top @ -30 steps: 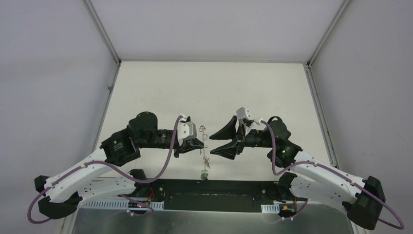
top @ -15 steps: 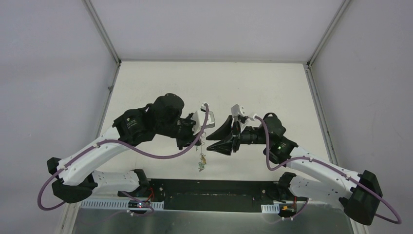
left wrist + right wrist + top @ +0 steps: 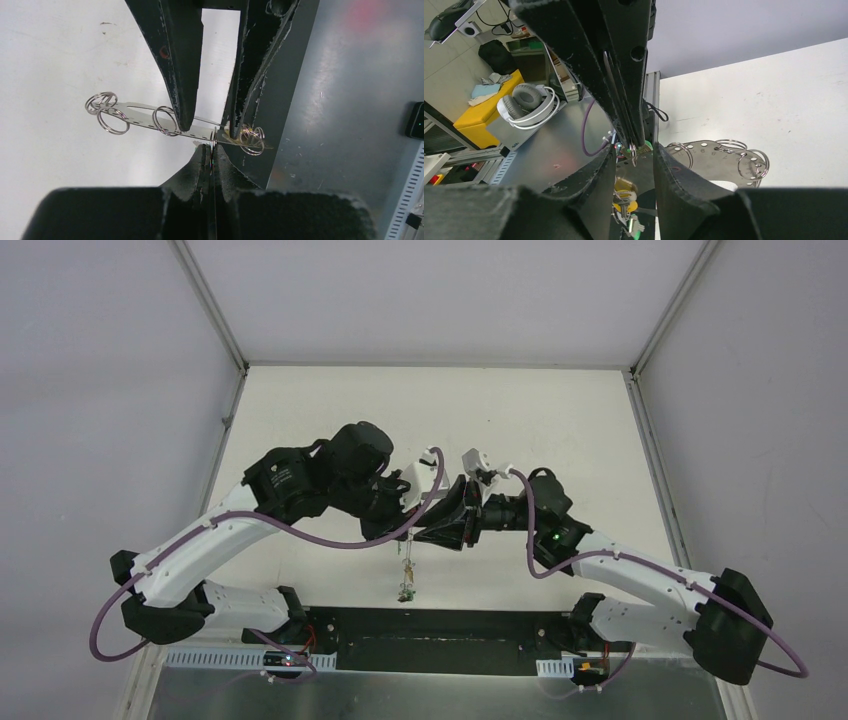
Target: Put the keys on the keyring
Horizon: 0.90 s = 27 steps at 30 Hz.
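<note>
My left gripper (image 3: 213, 146) is shut on the keyring (image 3: 213, 136), a small split wire ring seen edge-on at its tips. That ring threads a flat metal strip (image 3: 142, 114) with holes, which carries more split rings (image 3: 111, 122). The right gripper (image 3: 636, 151) faces it with its jaws apart. Its fingers (image 3: 181, 75) straddle the strip and the held keyring (image 3: 632, 153). The keys hang below, a yellow head (image 3: 626, 193) above a green one (image 3: 637, 228). From above, both grippers (image 3: 432, 522) meet in mid-air and the keys (image 3: 405, 591) dangle under them.
Both arms are raised above the white table (image 3: 330, 420). A black base rail (image 3: 440, 635) and a metal sheet (image 3: 440, 695) run along the near edge. Grey walls close in the table on both sides. The strip's far end shows several rings (image 3: 751, 162).
The left gripper turned almost in place. The right arm moved left until its fingers straddle the left gripper's tips, and its jaws narrowed. The dangling keys shifted slightly left.
</note>
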### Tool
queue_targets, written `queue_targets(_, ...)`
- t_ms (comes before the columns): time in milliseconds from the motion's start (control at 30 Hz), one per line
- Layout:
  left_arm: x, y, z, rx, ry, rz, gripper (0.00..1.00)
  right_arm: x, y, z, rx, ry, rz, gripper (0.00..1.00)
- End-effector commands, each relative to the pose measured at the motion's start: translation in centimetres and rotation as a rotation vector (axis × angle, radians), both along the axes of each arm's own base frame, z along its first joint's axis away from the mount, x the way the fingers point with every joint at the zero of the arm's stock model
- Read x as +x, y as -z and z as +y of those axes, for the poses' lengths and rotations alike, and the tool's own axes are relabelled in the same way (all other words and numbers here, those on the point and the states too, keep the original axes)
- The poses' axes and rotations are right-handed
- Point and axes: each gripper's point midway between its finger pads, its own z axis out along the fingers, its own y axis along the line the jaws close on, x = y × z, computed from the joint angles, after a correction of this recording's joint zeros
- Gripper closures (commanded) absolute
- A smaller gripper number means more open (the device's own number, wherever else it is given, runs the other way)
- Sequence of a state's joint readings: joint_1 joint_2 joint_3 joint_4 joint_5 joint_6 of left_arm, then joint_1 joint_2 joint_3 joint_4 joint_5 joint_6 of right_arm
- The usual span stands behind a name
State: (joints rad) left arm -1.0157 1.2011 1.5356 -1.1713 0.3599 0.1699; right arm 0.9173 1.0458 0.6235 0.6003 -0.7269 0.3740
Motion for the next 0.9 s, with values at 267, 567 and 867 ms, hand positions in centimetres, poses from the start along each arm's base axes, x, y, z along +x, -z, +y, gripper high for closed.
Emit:
queue_targets(267,-0.1,-1.1,-0.6,-0.022,-0.008,0.012,1.0,-1.0,0.3,0.8,0.023,-0.064,0.003,0.66)
queue_targets(567,-0.2,-1.2,-0.5,-0.029,-0.006,0.007,1.0,-1.3,1.1,1.3,0.006,-0.083,0.014,0.83)
queue_targets(867,-0.4,-0.8,-0.4,-0.031,0.01,0.005,1.0,-1.1,1.1,1.1,0.014,-0.059,-0.008,1.0)
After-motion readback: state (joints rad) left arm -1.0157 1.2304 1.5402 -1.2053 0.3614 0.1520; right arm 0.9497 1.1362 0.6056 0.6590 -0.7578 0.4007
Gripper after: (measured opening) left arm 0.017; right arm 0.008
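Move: The small ring hangs pinched at my left fingertips, about 1 cm below that hand's point. From my open right hand the small ring lies some 2 cm down, 1 cm to the left and 1 cm back. The metal plate threaded there has its middle about 3 cm ahead of the right hand and 4 cm below. The key bunch at the plate's rear end hangs some 4 cm back and 7 cm below the right hand, 1 cm to its left. I sink my right hand about 2.5 cm, easing it some 1.5 cm left and 1 cm back until its half-open fingertips straddle the small ring right under my left tips, then shut them and pinch it. My left hand keeps its hold, settling about 1 cm lower early on and then staying there. ##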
